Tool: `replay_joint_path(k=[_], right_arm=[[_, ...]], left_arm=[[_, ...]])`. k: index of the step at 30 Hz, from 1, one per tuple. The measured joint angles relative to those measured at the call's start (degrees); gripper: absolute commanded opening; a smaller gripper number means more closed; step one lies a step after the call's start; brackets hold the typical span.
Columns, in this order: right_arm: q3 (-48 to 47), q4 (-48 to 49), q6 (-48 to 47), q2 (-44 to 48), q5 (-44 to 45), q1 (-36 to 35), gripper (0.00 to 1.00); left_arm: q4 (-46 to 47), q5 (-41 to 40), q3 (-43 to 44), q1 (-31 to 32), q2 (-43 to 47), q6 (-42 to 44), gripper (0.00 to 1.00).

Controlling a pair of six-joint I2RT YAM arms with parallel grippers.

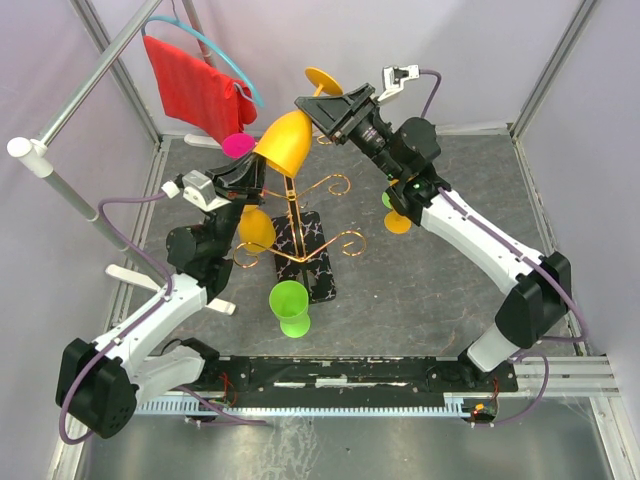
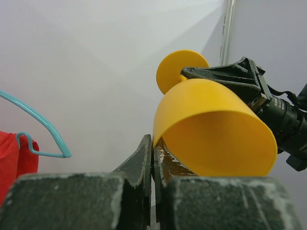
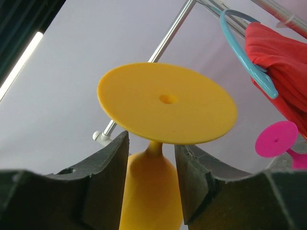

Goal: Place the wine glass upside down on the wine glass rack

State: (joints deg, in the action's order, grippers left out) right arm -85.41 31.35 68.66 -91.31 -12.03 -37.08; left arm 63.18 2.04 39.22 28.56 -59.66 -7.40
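The orange wine glass (image 1: pixel 285 145) hangs tilted in the air above the gold wire wine glass rack (image 1: pixel 300 215), its foot (image 1: pixel 322 78) pointing up and back. My left gripper (image 1: pixel 258 172) is shut on the rim; in the left wrist view the bowl (image 2: pixel 216 124) rises from the pinched fingertips of the gripper (image 2: pixel 153 143). My right gripper (image 1: pixel 318 108) reaches in from the right. In the right wrist view the wine glass (image 3: pixel 168 103) shows its foot from below, and the gripper (image 3: pixel 151 143) is closing around the top of the bowl just below the stem.
A second orange glass (image 1: pixel 256 228) hangs on the rack over its black marbled base (image 1: pixel 312 262). A green glass (image 1: pixel 290 305) stands in front of the base. A pink glass (image 1: pixel 237 145) is behind my left gripper. Another orange glass (image 1: pixel 397 220) sits under my right arm. A red cloth (image 1: pixel 195 85) hangs on a teal hanger.
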Motion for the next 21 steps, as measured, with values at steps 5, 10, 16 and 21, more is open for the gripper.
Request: replay_joint_path(k=[5, 10, 16, 21], right_arm=[[0.00, 0.04, -0.04, -0.37, -0.04, 0.00, 0.33], [-0.24, 0.33, -0.26, -0.37, 0.22, 0.20, 0.18], [-1.27, -0.13, -1.09, -0.37, 0.35, 0.20, 0.01], [-2.89, -2.64, -6.69, -0.37, 0.42, 0.07, 0.00]], left_arm=[[-0.24, -0.17, 0.00, 0.09, 0.00, 0.07, 0.03], [-0.15, -0.68, -0.02, 0.17, 0.02, 0.11, 0.04], [-1.22, -0.85, 0.02, 0.17, 0.09, 0.11, 0.19], [-6.58, 0.09, 0.13, 0.24, 0.79, 0.13, 0.46]])
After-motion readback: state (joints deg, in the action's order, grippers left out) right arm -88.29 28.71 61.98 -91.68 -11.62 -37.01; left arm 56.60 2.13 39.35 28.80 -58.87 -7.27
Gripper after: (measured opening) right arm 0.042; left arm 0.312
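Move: The orange wine glass bridges the two hands: the left pinches its rim, and its stem stands between the right's half-open pads. Its middle lies about 3 cm back, 3 left and 3 below the right hand; from the left, 2 ahead, 5 right and 3 above. Counted from the right hand, the rack's middle is some 4 cm back, level sideways and 24 below; the hung pink glass is about 6 ahead, 12 left and 25 below. The orange glass's stem, just under the foot, gets pinched as the right hand shuts its half-open fingers, staying nearly in place and tilting only some 5 degrees late on. Only once that grip is nearly closed does the left hand open about a quarter, letting go of the rim and sinking some 2 cm, its parted fingers still straddling the rim. ##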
